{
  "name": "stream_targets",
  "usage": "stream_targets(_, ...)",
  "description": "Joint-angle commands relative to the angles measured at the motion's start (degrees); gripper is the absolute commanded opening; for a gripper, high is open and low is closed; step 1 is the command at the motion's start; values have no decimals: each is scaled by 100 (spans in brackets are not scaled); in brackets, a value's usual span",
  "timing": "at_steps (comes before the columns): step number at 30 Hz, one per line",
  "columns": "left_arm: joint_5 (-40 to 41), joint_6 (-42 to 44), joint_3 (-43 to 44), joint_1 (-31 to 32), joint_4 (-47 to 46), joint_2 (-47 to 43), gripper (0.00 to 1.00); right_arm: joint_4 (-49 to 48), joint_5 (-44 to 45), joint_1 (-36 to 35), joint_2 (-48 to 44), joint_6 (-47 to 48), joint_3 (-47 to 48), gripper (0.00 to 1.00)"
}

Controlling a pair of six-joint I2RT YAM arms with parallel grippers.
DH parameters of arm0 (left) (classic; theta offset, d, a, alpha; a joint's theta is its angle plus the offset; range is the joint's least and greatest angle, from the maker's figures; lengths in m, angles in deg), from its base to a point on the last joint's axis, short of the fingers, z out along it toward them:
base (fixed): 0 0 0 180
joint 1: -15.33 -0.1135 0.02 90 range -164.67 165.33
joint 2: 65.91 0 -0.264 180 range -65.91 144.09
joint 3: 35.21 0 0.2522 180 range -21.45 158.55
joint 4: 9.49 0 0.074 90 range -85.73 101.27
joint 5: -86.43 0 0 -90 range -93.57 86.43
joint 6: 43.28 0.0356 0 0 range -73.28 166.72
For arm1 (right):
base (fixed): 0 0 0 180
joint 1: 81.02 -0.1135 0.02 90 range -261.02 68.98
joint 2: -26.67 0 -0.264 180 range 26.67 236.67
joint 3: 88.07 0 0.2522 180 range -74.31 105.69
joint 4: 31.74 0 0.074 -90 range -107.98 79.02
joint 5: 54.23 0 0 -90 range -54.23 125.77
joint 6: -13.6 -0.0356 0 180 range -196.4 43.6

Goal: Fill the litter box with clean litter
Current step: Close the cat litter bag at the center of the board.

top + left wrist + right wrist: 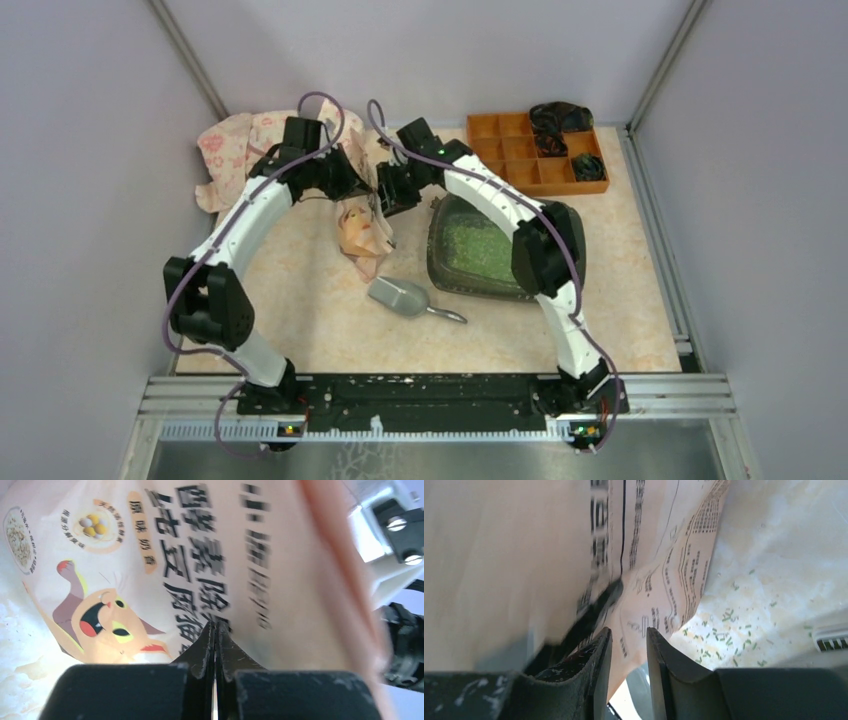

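The dark litter box (441, 272) lies right of centre, and clean litter (478, 245), green and grainy, covers its floor. My right forearm crosses its far right side. A peach printed paper bag (362, 232) hangs left of the box, below both grippers. My left gripper (362, 188) (216, 625) is shut on the bag (150, 570), its tips pinched into the paper. Facing it, my right gripper (388, 192) (629, 630) is open, with the bag's printed sheet (659, 585) showing in the gap between its fingers. Stray litter granules (724, 625) dot the table.
A grey metal scoop (400, 297) lies on the table in front of the bag. An orange compartmented organiser (520, 150) with dark items stands at the back right. A pink floral cloth (232, 150) lies crumpled at the back left. Walls close in both sides.
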Motion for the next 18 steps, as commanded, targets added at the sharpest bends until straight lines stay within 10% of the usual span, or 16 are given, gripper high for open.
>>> stream_targets(1, 44, 69, 231, -4, -66, -696, 0, -658, 240, 164, -994, -72, -505, 32)
stream_targets(18, -435, -77, 1099, -313, -143, 691, 0, -1299, -513, 56, -70, -690, 520, 33)
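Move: The cat litter bag stands between the hands: its middle is about 3 cm back of the left hand, level with it sideways and 9 cm below. From the right hand it lies some 4 cm left, 3 cm back and 6 cm down. From the left hand, the scoop lies about 21 cm back, 9 cm right and 17 cm down, and the litter box's middle 10 cm back, 27 cm right and 15 cm down. Up some 7 cm beside the bag's left face, then back down about 5 cm, the shut left fingers work at the upper paper, ending slightly farther forward and to the left. The right hand climbs about 4 cm and reaches 3 cm forward along the opposite face, easing away to the right before returning left, its fingers staying partly open and its wrist tilting slightly. ##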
